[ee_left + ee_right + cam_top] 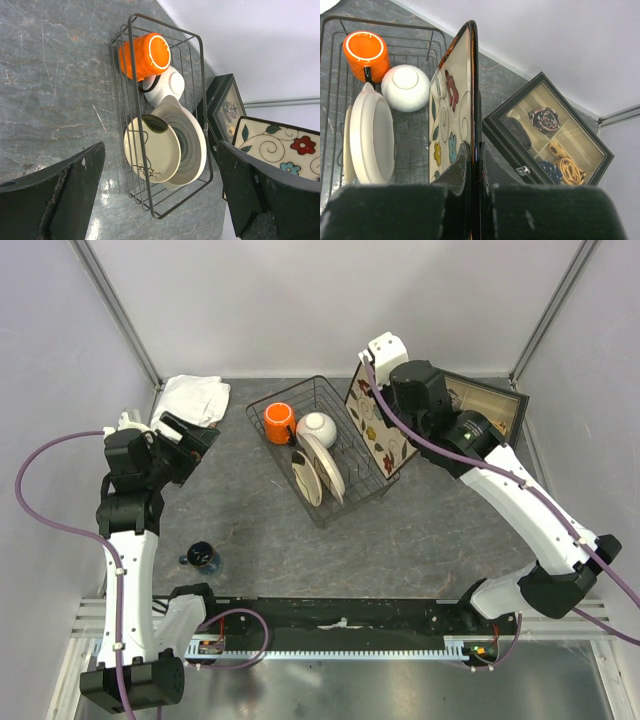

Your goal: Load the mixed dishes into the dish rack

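The black wire dish rack (285, 392) (202, 75) stands mid-table. It holds an orange mug (278, 422) (145, 55) (366, 50), a white bowl (317, 426) (406, 87) and two cream round plates (318, 475) (150, 147) (370, 135) standing on edge. My right gripper (368, 380) (475, 160) is shut on the rim of the square flower-patterned plate (380, 430) (447, 110) and holds it upright at the rack's right side. My left gripper (195, 435) (161, 150) hangs open and empty, left of the rack.
A black glass-lidded box (485, 405) (545, 135) lies just right of the held plate. A folded white cloth (192, 397) sits at the back left behind my left gripper. A small dark cup (205, 558) stands near the left arm's base. Walls close in the back and sides.
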You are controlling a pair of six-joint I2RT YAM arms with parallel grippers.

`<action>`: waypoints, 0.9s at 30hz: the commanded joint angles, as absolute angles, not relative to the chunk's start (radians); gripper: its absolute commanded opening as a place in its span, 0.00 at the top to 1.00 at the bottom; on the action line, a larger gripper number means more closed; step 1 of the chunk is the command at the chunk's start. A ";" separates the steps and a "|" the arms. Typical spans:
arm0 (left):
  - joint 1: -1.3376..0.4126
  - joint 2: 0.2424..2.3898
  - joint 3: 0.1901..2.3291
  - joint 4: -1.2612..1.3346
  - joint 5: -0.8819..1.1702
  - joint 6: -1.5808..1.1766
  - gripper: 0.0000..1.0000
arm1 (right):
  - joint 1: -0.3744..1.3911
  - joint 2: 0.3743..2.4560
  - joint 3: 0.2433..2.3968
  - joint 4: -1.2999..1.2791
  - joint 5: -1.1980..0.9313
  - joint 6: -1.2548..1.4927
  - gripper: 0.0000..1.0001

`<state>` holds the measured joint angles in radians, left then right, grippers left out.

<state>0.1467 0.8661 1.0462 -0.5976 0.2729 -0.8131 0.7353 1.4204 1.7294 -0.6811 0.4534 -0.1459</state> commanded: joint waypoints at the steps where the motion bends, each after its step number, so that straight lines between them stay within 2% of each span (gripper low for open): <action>1: 0.152 0.870 1.080 -0.591 0.305 -0.775 0.01 | 0.730 1.423 1.775 -0.476 0.457 -0.186 1.00; 27: 0.150 0.865 1.037 -0.577 0.314 -0.762 0.01 | 0.730 1.618 1.816 -0.468 0.486 -0.195 1.00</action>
<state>0.1467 0.8696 1.0397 -0.5968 0.2913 -0.8021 0.7292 1.6253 1.7344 -0.6331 0.4278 -0.1730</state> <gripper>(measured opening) 0.991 0.035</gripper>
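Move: The right hand already grips the square flowered tray by its edge; the empty slots at the rack's right side lie about 2 cm ahead, 3 cm left and some 28 cm below it. From that hand the white bowl sits roughly 6 cm ahead and 13 cm left, the big pale plate 4 cm back and 12 cm left, and the glass-topped box 8 cm ahead and 18 cm right. The same slots are about 6 cm ahead, 30 cm right and 20 cm below the left hand. With its fingers still pinched shut on the flowered tray, the right hand lowers it some 7 cm towards the empty slots on the rack's right side, easing about 4 cm forward and 4 cm left on the way, quicker at first and then slowing. As it sinks, the wrist tips about 10 degrees, fingers a little more downward and the hand's left side dipping, so the tray comes down upright in the space to the right of the big pale plate and the white bowl. ##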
